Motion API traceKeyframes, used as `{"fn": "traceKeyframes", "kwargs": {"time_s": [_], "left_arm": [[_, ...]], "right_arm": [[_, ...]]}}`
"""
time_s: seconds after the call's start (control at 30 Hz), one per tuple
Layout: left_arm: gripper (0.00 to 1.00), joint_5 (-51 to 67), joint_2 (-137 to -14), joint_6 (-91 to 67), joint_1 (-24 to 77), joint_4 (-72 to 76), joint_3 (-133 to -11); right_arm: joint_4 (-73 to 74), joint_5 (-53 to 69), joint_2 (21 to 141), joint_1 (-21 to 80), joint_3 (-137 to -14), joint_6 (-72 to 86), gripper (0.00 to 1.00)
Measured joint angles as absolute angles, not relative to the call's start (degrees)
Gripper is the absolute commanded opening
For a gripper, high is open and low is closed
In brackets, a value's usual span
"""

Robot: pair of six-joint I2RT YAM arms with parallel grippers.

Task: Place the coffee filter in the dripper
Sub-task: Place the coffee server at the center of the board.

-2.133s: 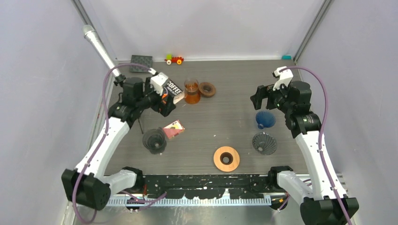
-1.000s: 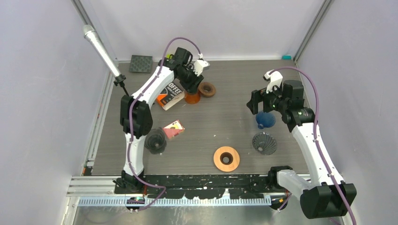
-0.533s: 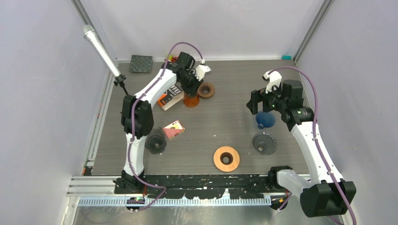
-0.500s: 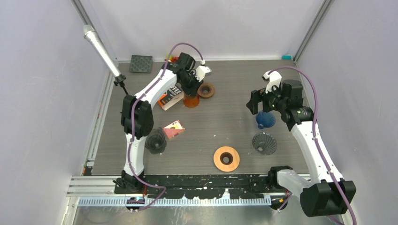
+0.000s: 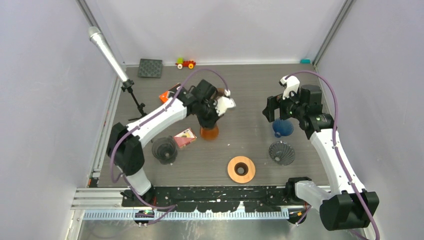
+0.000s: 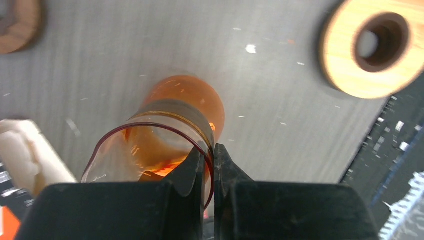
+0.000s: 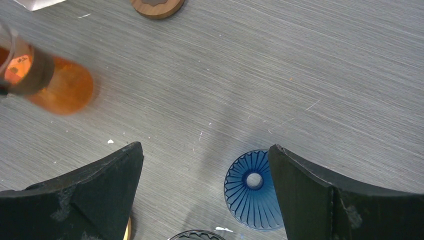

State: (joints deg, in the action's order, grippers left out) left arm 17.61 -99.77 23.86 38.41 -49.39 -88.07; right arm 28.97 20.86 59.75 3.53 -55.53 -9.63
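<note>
My left gripper is shut on the rim of an orange glass carafe, one finger inside the glass and one outside. The carafe hangs tilted over the middle of the table. A blue dripper stands upright, wide mouth up, at the right. My right gripper hovers open above and just left of it, holding nothing. Dark ribbed drippers stand at the right and left. No loose coffee filter is in view.
A light wooden ring lies near the front. A dark wooden ring lies further back. An orange and white box, a pink card, a toy car, a black mat and a microphone stand occupy the left and back.
My left gripper closed on the carafe's rim at the back and carried it forward toward the table's middle. The right arm has stayed put, still open.
</note>
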Motion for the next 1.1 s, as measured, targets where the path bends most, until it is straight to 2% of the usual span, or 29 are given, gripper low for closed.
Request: {"fn": "traceKeyframes", "kwargs": {"time_s": [0.23, 0.57, 0.73, 0.97, 1.1], "left_arm": [[0.0, 13.8, -94.5, 21.2, 49.6, -45.2, -79.5], [0.01, 7.0, -95.6, 18.9, 52.1, -38.9, -77.4], [0.15, 5.7, -96.1, 18.8, 52.1, -37.7, -77.4], [0.21, 5.1, -97.7, 18.6, 52.1, -36.3, -77.5], [0.39, 5.1, -98.1, 18.6, 52.1, -36.2, -78.1]], "right_arm": [[29.1, 20.4, 59.7, 3.5, -55.5, -10.2, 1.0], [30.5, 16.2, 60.4, 3.5, -56.9, -9.1, 1.0], [31.0, 15.9, 62.0, 3.5, -57.0, -8.9, 1.0], [31.9, 15.5, 63.7, 3.5, -57.0, -9.0, 1.0], [32.0, 15.2, 63.7, 3.5, -57.0, -9.1, 1.0]]}}
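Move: The left hand already pinches the coffee server by the back of its rim, just off the board. The spot for it is about 5 cm to the right and level fore-and-aft, some 14 cm below. From that spot the light wood ring is roughly 14 cm nearer and 11 cm to the right, the pink box 1 cm farther out and 15 cm to the left, the dark wood ring 21 cm straight out. From the right hand the spot is about 25 cm left, 2 cm ahead, 20 cm below. Keeping its pinch on the server's rim, the left hand swings back about 7 cm towards the robot while drifting right and sinking, then eases forward some 3 cm as it goes on right and its fingertips tilt slightly forward, setting the server down near the middle of the board about 3 cm lower. There the fingers part a little and let go, staying astride the rim, while the empty, wide-open right hand sinks about 2 cm and shifts slightly right. ##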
